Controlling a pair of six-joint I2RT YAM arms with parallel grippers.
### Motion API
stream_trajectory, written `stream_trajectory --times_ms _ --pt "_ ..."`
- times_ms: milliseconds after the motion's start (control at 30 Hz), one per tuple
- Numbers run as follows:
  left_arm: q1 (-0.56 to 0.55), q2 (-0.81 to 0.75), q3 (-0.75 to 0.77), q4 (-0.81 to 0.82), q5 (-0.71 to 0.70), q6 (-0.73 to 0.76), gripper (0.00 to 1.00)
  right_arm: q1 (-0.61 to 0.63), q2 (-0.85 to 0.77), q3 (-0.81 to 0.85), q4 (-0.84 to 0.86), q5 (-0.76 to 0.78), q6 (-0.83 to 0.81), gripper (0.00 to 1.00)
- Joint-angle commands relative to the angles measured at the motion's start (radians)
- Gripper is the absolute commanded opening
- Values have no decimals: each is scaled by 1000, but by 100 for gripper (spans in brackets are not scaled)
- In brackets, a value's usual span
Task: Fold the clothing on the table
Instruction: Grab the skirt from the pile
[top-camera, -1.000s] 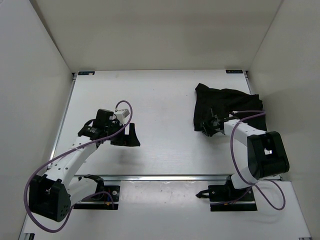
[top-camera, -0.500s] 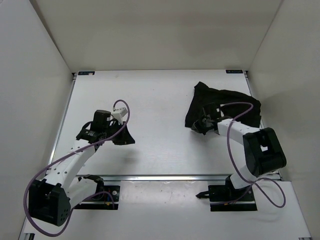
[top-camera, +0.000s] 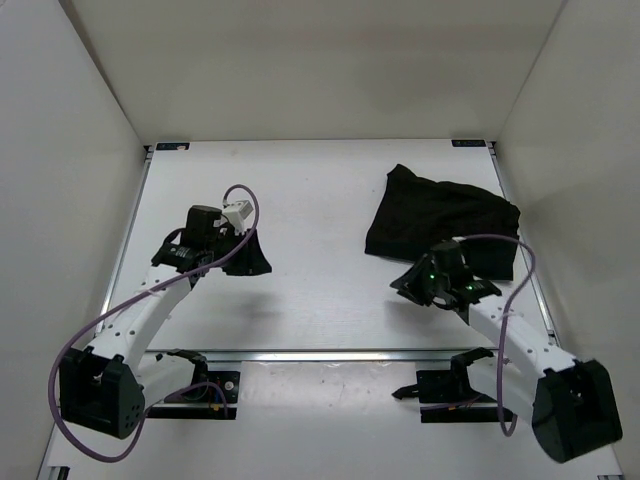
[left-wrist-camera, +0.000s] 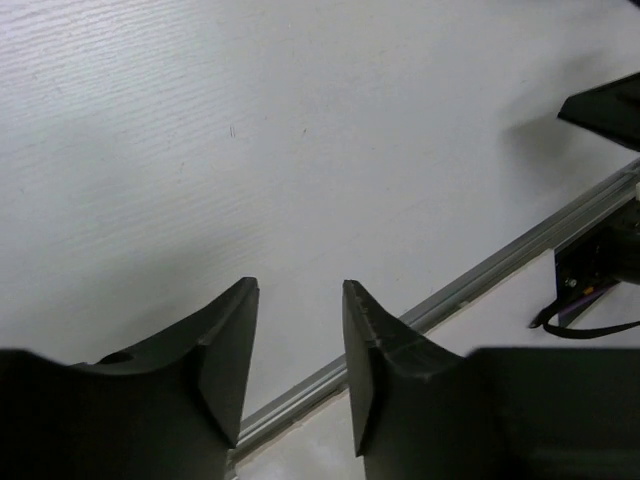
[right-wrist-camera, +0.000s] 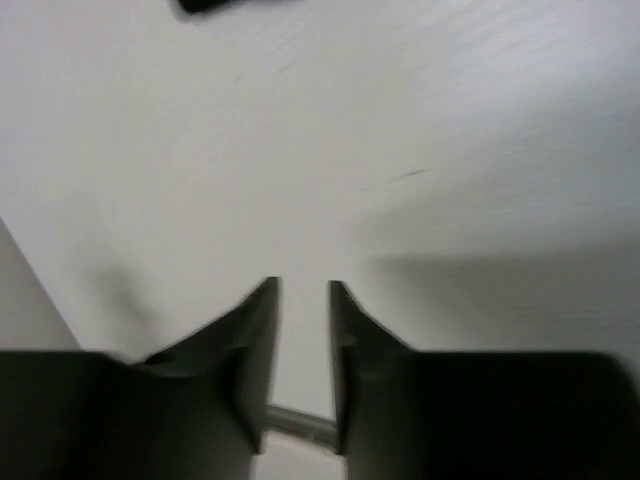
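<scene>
The black clothing (top-camera: 440, 220) lies crumpled at the far right of the white table (top-camera: 320, 190), and neither gripper touches it. My right gripper (top-camera: 406, 285) hovers just in front of its near left corner, pointing left. In the right wrist view the right gripper (right-wrist-camera: 303, 285) stands open by a narrow gap, with only bare table between the fingers. My left gripper (top-camera: 250, 263) hangs over the left half of the table, far from the garment. Seen from the left wrist, the left gripper (left-wrist-camera: 300, 288) is open and empty.
A silver rail (top-camera: 330, 355) runs along the table's near edge, with both arm bases on the near side of it. White walls close in the left, right and far sides. The rail (left-wrist-camera: 470, 285) also shows past the left fingers.
The right gripper dragged the clothing's near corner a little to the left, let go and drew back toward the near edge. The left gripper closed, then parted again, barely shifting.
</scene>
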Motion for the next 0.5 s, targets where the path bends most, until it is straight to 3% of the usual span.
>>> stream_trajectory --times_ms 0,100,333,467 --pt "-17 -3 -10 55 27 -46 54 -138 -111 -119 93 -25 73 29" --pt "-9 -17 -13 64 15 -54 56 -182 -84 -159 172 4 155 42" --pt "11 -14 -31 50 6 -57 54 -121 255 -9 365 56 273 53" --pt "24 -11 -30 41 6 -58 53 -87 409 71 455 100 414 53"
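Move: The dark pile with the skirt in it lies ahead and to the right of the right hand: its middle is roughly 18 cm farther out, 10 cm to the right and 6 cm below. Its near-left corner is about 11 cm ahead and 8 cm to the left of the right hand, with only bare white table in between. From the left hand, the pile's middle is some 18 cm ahead, 44 cm to the right and 13 cm below. The right hand, empty and clear of the pile, first swings about 4 cm to the right while sinking close to 4 cm, then drives some 7 cm forward, low over the bare table and towards the pile's near edge, easing back left as it goes. Its fingers spread from nearly shut to about half open, and the wrist turns some 20 degrees clockwise; the fingertips come up just short of the cloth, with no grip on it yet. ##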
